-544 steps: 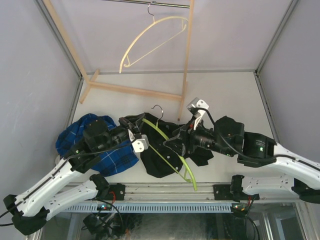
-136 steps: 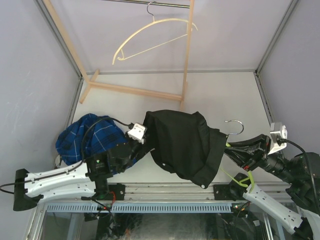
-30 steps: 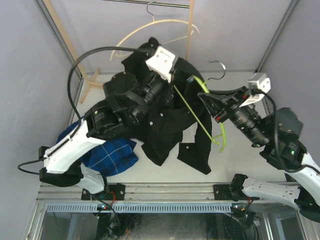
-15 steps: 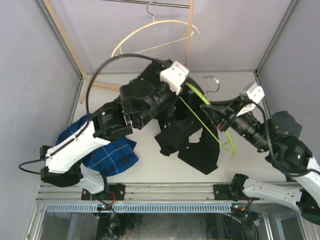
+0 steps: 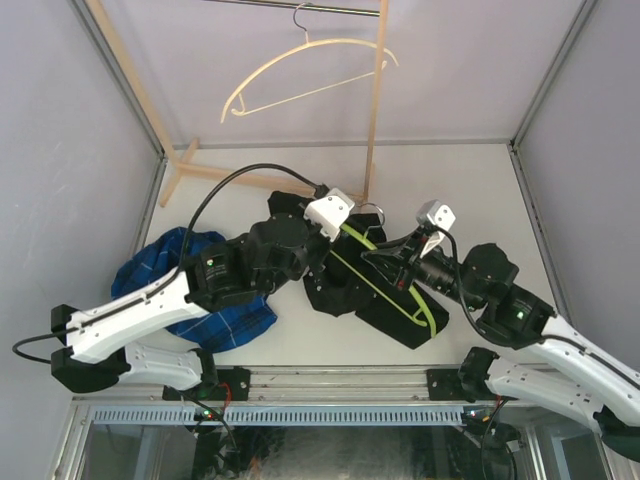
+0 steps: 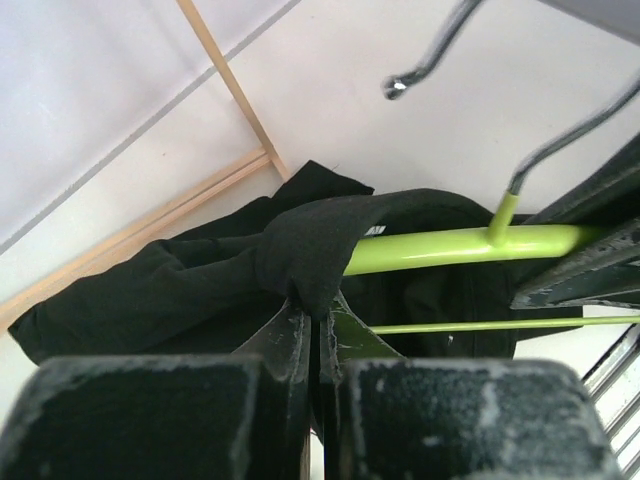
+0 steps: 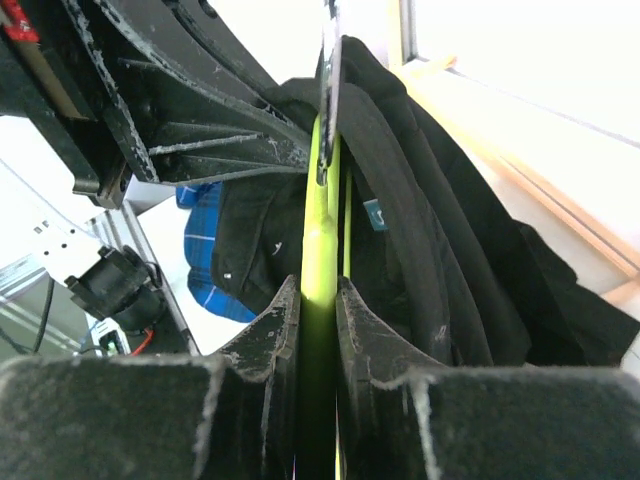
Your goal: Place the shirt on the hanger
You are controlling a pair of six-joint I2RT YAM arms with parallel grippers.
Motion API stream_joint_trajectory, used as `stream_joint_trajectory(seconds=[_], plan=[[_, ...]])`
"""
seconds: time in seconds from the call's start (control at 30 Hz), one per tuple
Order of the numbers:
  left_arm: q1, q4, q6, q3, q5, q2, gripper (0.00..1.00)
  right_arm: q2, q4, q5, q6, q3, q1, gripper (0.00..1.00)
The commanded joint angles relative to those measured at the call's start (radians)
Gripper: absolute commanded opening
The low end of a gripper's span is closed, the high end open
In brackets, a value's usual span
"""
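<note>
The black shirt hangs bunched above the table, draped partly over the lime-green hanger. My left gripper is shut on a fold of the shirt at one end of the hanger's arm; the metal hook juts up beside it. My right gripper is shut on the hanger's green bar, with the shirt hanging along its right side. In the left wrist view the gripper pinches cloth; in the right wrist view the gripper clamps the bar.
A blue plaid shirt lies at the left, under my left arm. A cream hanger hangs from the rail of the wooden rack, whose base beam crosses the table behind the shirt.
Both arms have moved a little and are still well above the table. The shirt and green hanger moved with them and are now held up in the middle.
</note>
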Motion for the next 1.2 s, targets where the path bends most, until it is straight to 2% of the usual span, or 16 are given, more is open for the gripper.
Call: stream_joint_trajectory(seconds=[0.0, 0.07, 0.3, 0.73, 0.93, 0.97, 1.0, 1.07, 1.17], plan=[[-0.005, 0.092, -0.03, -0.035, 0.049, -0.041, 0.0, 0.044, 0.244, -0.242, 0.08, 0.004, -0.023, 0.0], [-0.006, 0.093, -0.026, -0.042, 0.066, -0.053, 0.0, 0.056, 0.255, -0.25, 0.083, -0.008, -0.027, 0.0], [-0.005, 0.126, -0.036, -0.07, 0.22, -0.076, 0.0, 0.079, 0.445, -0.251, 0.182, -0.108, -0.087, 0.0], [-0.087, 0.13, -0.029, -0.051, 0.281, -0.024, 0.0, 0.17, 0.587, -0.214, 0.211, -0.129, -0.112, 0.0], [-0.15, 0.112, 0.008, -0.024, 0.317, -0.003, 0.01, 0.137, 0.622, -0.112, 0.232, -0.176, -0.153, 0.0], [-0.152, 0.107, 0.008, -0.026, 0.318, -0.004, 0.03, 0.118, 0.618, -0.089, 0.238, -0.182, -0.166, 0.0], [-0.152, 0.103, 0.003, -0.029, 0.307, -0.011, 0.11, 0.093, 0.604, -0.06, 0.24, -0.183, -0.176, 0.0], [-0.152, 0.097, -0.002, -0.044, 0.272, -0.031, 0.22, 0.034, 0.573, 0.003, 0.225, -0.184, -0.188, 0.0], [-0.151, 0.12, -0.016, -0.081, 0.22, -0.087, 0.46, -0.055, 0.495, 0.088, 0.183, -0.171, -0.207, 0.0]])
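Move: The left hand already pinches the black shirt's edge by its collar; the green hanger's neck lies about 5 cm to its right, 2 cm back and about level. The right hand already grips the hanger; from it the pinched edge is roughly 8 cm left and 5 cm ahead, the neck 3 cm left and 3 cm ahead. The blue shirt lies some 33 cm left of the left hand, 15 cm back and 30 cm down. Still pinching the shirt's edge, the left hand draws back about 4 cm and 2 cm right, turning some 10 degrees clockwise, and only at the end opens its fingers to about a third. The right hand, keeping its grip, carries the hanger about 4 cm left into the shirt, edging forward and rolling its left side up some 15 degrees, then swings back right about 3 cm as the pinch loosens. ##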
